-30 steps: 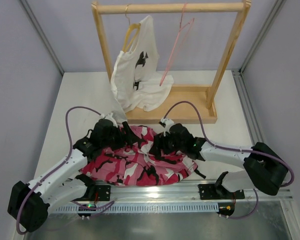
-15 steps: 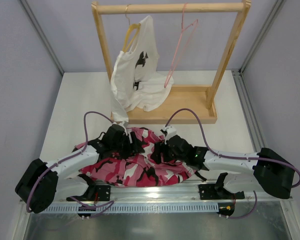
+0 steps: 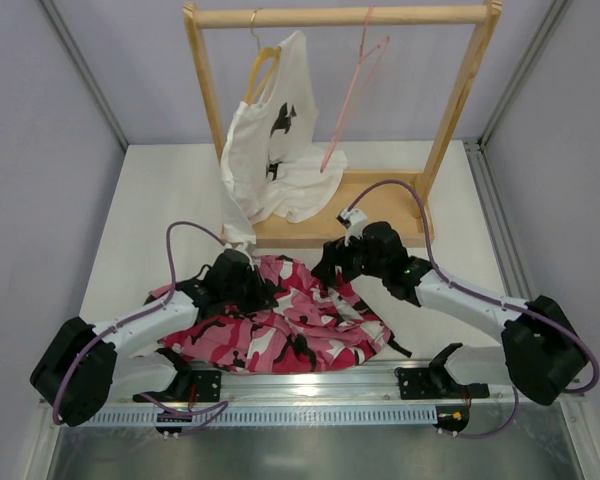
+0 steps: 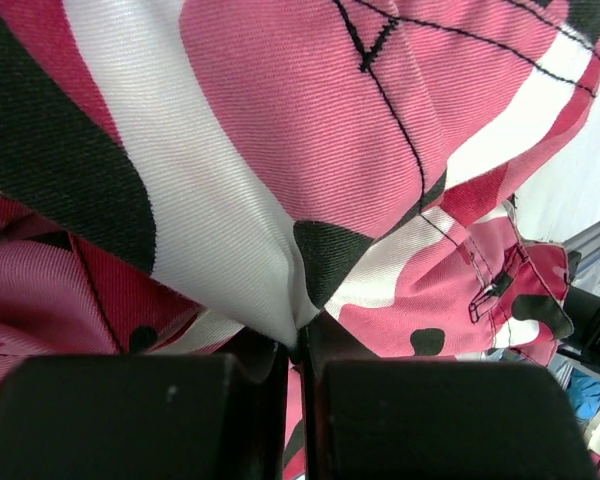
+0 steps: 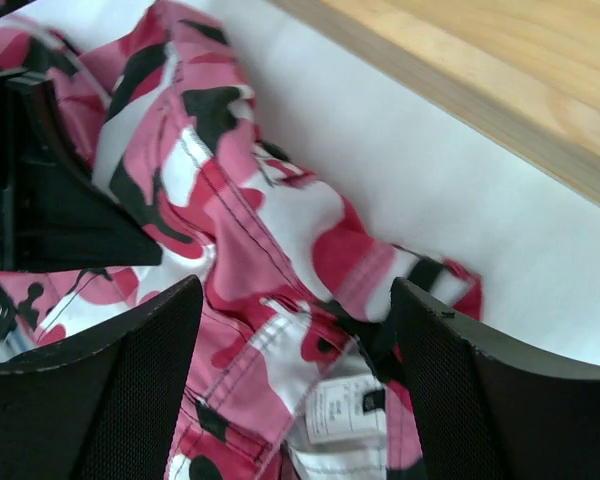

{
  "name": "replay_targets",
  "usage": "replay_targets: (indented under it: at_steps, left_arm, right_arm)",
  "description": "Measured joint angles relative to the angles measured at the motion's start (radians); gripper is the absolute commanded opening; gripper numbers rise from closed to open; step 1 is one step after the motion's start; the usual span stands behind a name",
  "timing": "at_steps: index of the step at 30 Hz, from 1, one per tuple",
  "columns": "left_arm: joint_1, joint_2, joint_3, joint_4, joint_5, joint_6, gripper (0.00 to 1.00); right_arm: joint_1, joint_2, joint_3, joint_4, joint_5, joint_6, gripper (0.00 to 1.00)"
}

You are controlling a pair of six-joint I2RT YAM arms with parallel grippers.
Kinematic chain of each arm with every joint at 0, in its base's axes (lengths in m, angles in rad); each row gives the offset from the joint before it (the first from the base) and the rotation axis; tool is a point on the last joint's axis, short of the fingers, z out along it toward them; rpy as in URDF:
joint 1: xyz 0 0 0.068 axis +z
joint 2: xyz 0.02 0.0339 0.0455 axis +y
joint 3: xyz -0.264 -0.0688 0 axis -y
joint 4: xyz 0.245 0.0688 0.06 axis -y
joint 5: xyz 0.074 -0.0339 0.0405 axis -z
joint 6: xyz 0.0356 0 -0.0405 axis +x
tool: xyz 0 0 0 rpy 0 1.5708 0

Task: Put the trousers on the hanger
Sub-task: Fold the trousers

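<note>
The trousers (image 3: pixel 280 328), in pink, white and black camouflage, lie crumpled on the table in front of both arm bases. My left gripper (image 3: pixel 256 287) is low on their far left part. In the left wrist view it (image 4: pixel 300 345) is shut on a pinched fold of the trousers (image 4: pixel 280 170). My right gripper (image 3: pixel 330 268) hovers open over their far right edge. Its fingers (image 5: pixel 110 400) stand wide apart above the waistband and a white label (image 5: pixel 345 405), gripping nothing. The pink wire hanger (image 3: pixel 352 95) hangs empty from the rack's rail.
The wooden rack (image 3: pixel 460 110) stands at the back, its base board (image 3: pixel 380 215) just beyond the right gripper. A white T-shirt (image 3: pixel 270 150) on a wooden hanger droops onto that base, left of the pink hanger. A metal rail (image 3: pixel 310 385) runs along the near edge.
My left gripper has slid onto the trousers and closed on a fold. My right gripper has lifted off the cloth and drawn back toward the rack base, staying open.
</note>
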Motion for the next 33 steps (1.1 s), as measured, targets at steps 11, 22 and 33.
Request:
replay_targets:
  at_steps: [11, 22, 33]
  left_arm:
    - [0.0, -0.014, -0.017, 0.01, -0.001, -0.001, 0.02]
    - [0.0, -0.212, 0.056, -0.137, -0.077, -0.039, 0.82]
    - [0.142, -0.257, 0.251, -0.436, -0.383, -0.061, 0.89]
  right_arm:
    - [-0.002, 0.286, 0.055, 0.079, -0.276, -0.136, 0.24]
    - [0.003, -0.03, 0.311, -0.493, 0.226, -0.118, 0.04]
    - [0.002, -0.078, 0.468, -1.029, 0.772, 0.08, 0.04]
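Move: The trousers' upper fold, which the open right hand is going for, lies about 3 cm to its left, 2 cm back and 6 cm below. The near rail of the rack's base runs some 10 cm ahead of the right hand, straight ahead and 6 cm lower. The black strap end lies roughly 18 cm to its right, 16 cm back and 7 cm below. From the left hand, already pinching the cloth, that fold is about 9 cm right and 3 cm ahead, nearly level. Pinching the trousers' upper fold, the right hand first dips about 5 cm down and left to shut its fingers on the cloth, then carries the held edge some 20 cm right while rising, the hand swinging clockwise. The left hand keeps its pinch until the right has closed, then opens wide, lifts off and heads left and forward. ##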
